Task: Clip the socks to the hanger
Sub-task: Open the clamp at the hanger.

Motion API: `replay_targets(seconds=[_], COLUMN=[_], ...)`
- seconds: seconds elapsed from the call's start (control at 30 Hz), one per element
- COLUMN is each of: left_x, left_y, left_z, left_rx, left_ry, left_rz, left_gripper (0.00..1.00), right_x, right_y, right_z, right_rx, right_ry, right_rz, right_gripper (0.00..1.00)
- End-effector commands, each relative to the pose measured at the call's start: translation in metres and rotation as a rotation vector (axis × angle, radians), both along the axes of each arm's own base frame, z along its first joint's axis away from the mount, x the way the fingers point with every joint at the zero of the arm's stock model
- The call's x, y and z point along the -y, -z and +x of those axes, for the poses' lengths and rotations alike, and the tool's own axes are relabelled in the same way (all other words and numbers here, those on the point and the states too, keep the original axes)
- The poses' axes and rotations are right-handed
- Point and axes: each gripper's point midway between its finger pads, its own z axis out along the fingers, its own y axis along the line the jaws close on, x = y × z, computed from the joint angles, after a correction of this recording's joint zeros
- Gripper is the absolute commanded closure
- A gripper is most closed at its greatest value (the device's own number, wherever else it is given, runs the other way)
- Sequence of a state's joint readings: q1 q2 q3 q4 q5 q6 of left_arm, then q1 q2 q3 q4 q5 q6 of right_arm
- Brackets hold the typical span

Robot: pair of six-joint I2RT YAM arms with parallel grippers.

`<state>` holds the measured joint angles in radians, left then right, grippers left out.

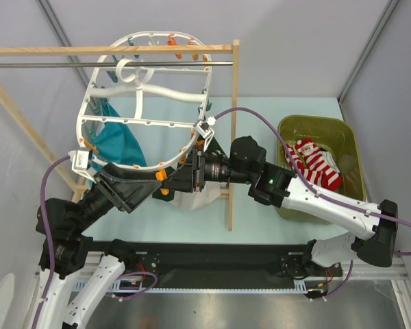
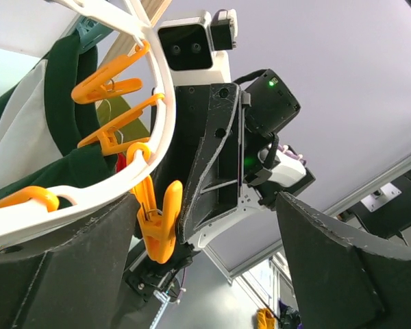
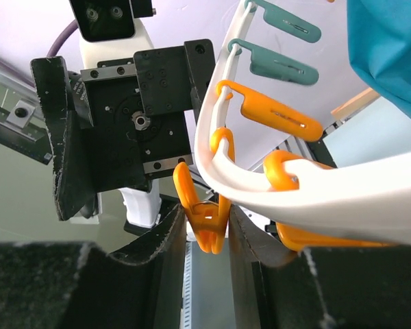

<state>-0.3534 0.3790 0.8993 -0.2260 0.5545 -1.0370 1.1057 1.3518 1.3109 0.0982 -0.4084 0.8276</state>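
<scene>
The white hanger (image 1: 137,122) hangs from the rod, tilted, with orange and teal clips along its rim. Both grippers meet under its near rim. My right gripper (image 3: 207,236) is shut on an orange clip (image 3: 207,226) that hangs from the rim (image 3: 315,192), one finger pressing each side of it. My left gripper (image 2: 207,205) stands wide open facing the right one, and the same orange clip (image 2: 157,223) hangs just beside its left finger (image 2: 68,274). Neither gripper holds a sock. Red-and-white striped socks (image 1: 320,164) lie in the green bin.
The hanger hangs from a wooden rack with a metal rod (image 1: 55,64); its upright post (image 1: 233,137) stands between the hanger and the green bin (image 1: 349,140). A teal cloth (image 1: 120,140) and a dark green-and-white garment (image 2: 61,89) hang from the hanger.
</scene>
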Motion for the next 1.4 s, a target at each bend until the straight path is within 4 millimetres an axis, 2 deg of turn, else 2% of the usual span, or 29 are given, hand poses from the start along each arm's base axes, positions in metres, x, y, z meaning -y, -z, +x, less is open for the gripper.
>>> replay_targets(seconds=[0.0, 0.13, 0.17, 0.23, 0.5, 0.57, 0.6, 0.67, 0.7, 0.83, 1.0, 1.17, 1.37], left_x=[0.009, 0.006, 0.002, -0.005, -0.019, -0.013, -0.01, -0.003, -0.002, 0.005, 0.004, 0.006, 0.009], left_y=[0.033, 0.037, 0.032, 0.037, 0.039, 0.038, 0.027, 0.029, 0.02, 0.016, 0.004, 0.01, 0.008], left_z=[0.021, 0.026, 0.024, 0.027, 0.01, 0.0, -0.004, -0.009, -0.009, -0.005, -0.005, 0.002, 0.006], left_rx=[-0.139, -0.163, -0.137, -0.159, -0.141, -0.117, -0.086, -0.104, -0.07, -0.073, -0.044, -0.078, -0.064], left_ry=[0.01, -0.032, -0.05, -0.103, -0.15, -0.09, -0.059, 0.003, 0.013, 0.05, 0.048, 0.054, 0.067], left_rz=[0.047, 0.103, 0.116, 0.14, 0.154, 0.133, 0.089, 0.044, 0.017, -0.015, -0.053, -0.072, -0.103], left_gripper=[0.12, 0.12, 0.12, 0.12, 0.15, 0.16, 0.16, 0.16, 0.15, 0.15, 0.21, 0.31, 0.31], right_x=[0.003, 0.007, 0.013, 0.016, 0.032, 0.031, 0.028, 0.024, 0.022, 0.011, 0.009, 0.005, 0.002], right_y=[-0.022, -0.022, -0.031, -0.031, -0.032, -0.036, -0.033, -0.044, -0.045, -0.044, -0.038, -0.03, -0.025], right_z=[-0.042, -0.037, -0.033, -0.029, -0.015, -0.018, -0.018, -0.026, -0.03, -0.036, -0.04, -0.041, -0.041], right_rx=[0.021, 0.032, 0.042, 0.053, 0.075, 0.073, 0.046, 0.054, 0.041, 0.03, 0.024, 0.011, 0.001], right_ry=[-0.181, -0.166, -0.133, -0.117, -0.037, -0.061, -0.07, -0.117, -0.132, -0.175, -0.188, -0.202, -0.21], right_rz=[0.055, 0.045, 0.063, 0.056, 0.012, 0.029, 0.022, 0.07, 0.075, 0.082, 0.074, 0.062, 0.05], right_gripper=[1.0, 1.0, 1.0, 1.0, 1.0, 1.0, 1.0, 1.0, 1.0, 1.0, 1.0, 1.0, 1.0])
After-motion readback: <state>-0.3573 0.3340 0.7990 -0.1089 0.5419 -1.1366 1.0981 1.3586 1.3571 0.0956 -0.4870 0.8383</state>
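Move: The right gripper already pinches the lower end of the orange clamp, whose middle is about 1 cm left of and 1 cm above its hand point. From the open left gripper, that clamp is roughly 3 cm ahead, 4 cm right and about level. The hanger's front rim passes above it, 6 cm ahead, 3 cm right and 3 cm above the left hand; a right-hand clamp sits some 9 cm ahead, 9 cm right and 2 cm up. Keep the clamp pinched in the right gripper: ease it about 2 cm to the right with a slight dip, then lift it and draw it back, returning left, to finish some 2 cm higher. Dip the left gripper about 3 cm beside it, bring it back up to its old place, and partly narrow its still-open fingers around the clamp without closing on it. ##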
